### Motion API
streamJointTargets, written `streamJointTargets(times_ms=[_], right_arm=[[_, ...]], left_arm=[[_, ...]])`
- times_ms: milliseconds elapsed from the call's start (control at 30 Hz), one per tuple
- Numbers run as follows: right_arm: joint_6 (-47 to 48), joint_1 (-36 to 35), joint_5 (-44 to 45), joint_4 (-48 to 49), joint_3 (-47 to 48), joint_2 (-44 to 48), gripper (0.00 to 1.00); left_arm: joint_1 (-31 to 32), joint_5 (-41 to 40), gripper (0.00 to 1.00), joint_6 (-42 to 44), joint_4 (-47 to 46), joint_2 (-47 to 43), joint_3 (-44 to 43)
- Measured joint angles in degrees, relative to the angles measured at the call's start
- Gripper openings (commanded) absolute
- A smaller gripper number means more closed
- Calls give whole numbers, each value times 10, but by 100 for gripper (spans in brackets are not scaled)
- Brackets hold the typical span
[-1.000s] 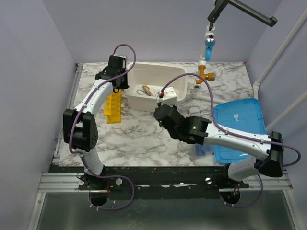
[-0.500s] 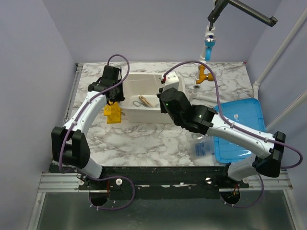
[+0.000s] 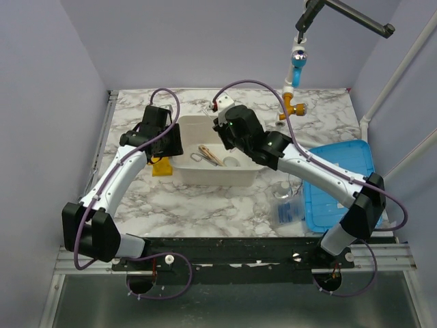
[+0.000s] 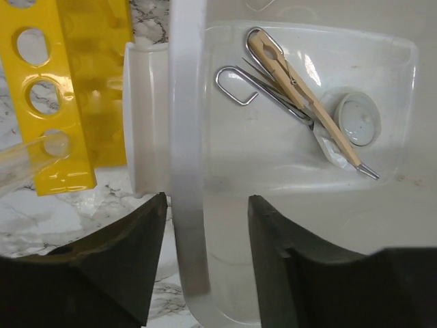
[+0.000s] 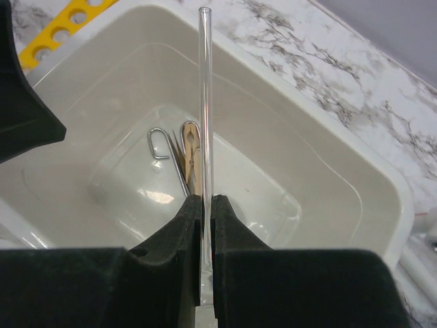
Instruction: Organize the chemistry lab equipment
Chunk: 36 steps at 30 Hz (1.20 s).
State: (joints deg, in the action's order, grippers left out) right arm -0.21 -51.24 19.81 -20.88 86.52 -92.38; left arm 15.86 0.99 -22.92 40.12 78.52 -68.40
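The white bin [image 3: 218,179] sits mid-table holding silver tongs [image 4: 239,80], a tan wooden stick [image 4: 304,96] and a small round dish [image 4: 356,117]. My left gripper [image 3: 171,142] is open, its fingers [image 4: 273,246] on either side of the bin's left rim [image 4: 186,102] without pinching it. My right gripper [image 3: 229,140] hangs over the back of the bin [image 5: 300,116], shut on a thin clear glass tube [image 5: 204,102] that sticks out past its tips over the tongs [image 5: 164,154]. Just left of the bin lies the yellow holed rack [image 3: 161,164], with a clear tube [image 4: 24,164] resting on it.
A blue lid [image 3: 338,184] lies at the right, with a clear bag of blue contents [image 3: 290,208] and a small clear bottle [image 3: 281,188] at its left edge. An orange and blue fitting [image 3: 293,102] stands at the back right. Walls close in on both sides.
The bin slid toward the front with my left gripper on its rim, and those jaws have now opened. My right arm swung from the bin's front right to over its back, tube still held.
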Motion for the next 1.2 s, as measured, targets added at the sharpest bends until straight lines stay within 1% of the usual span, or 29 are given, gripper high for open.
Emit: streamJointTargets(times_ms=[67, 200, 400, 567, 767, 1000, 1200], right_arm=[[22, 6, -37, 4, 0, -9, 1], [54, 17, -96, 7, -4, -21, 1], [76, 41, -164, 8, -8, -41, 1], [83, 57, -208, 2, -7, -74, 1], [94, 63, -243, -23, 13, -134, 1], [104, 70, -276, -37, 29, -194, 1], [106, 78, -311, -42, 44, -226, 1]], left_arm=[[0, 8, 63, -2, 0, -6, 0], [0, 19, 69, 0, 0, -19, 0], [0, 31, 79, 9, 5, -44, -18], [0, 28, 81, 30, 3, -74, -48], [-9, -18, 84, 63, -33, -107, -55], [-19, -65, 83, 94, -101, -142, -23], [-21, -96, 83, 114, -159, -161, 41]])
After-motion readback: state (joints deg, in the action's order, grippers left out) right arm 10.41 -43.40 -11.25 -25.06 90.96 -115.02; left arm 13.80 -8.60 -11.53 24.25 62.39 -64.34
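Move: The right hand already grips the glass rod above the white bin; on the bin's floor, some 24 cm below it, the wooden clamp lies about 9 cm ahead and 6 cm left, the wire hook 3 cm left of that clamp and 1 cm nearer, the small dish about 6 cm straight ahead of the hand. The left hand straddles the bin's left rim; from it the yellow rack is about 9 cm ahead, 8 cm left, 10 cm lower. The right hand keeps its pinch on the glass rod and lowers it about 17 cm into the bin, drifting a little left over the wooden clamp's side while turning counter-clockwise and tipping down, each by over 20 degrees. The left hand opens wide and rises clear of the rim, then swings left towards the yellow rack, fingers tilting forward-up some 30 degrees, before dipping slightly. ##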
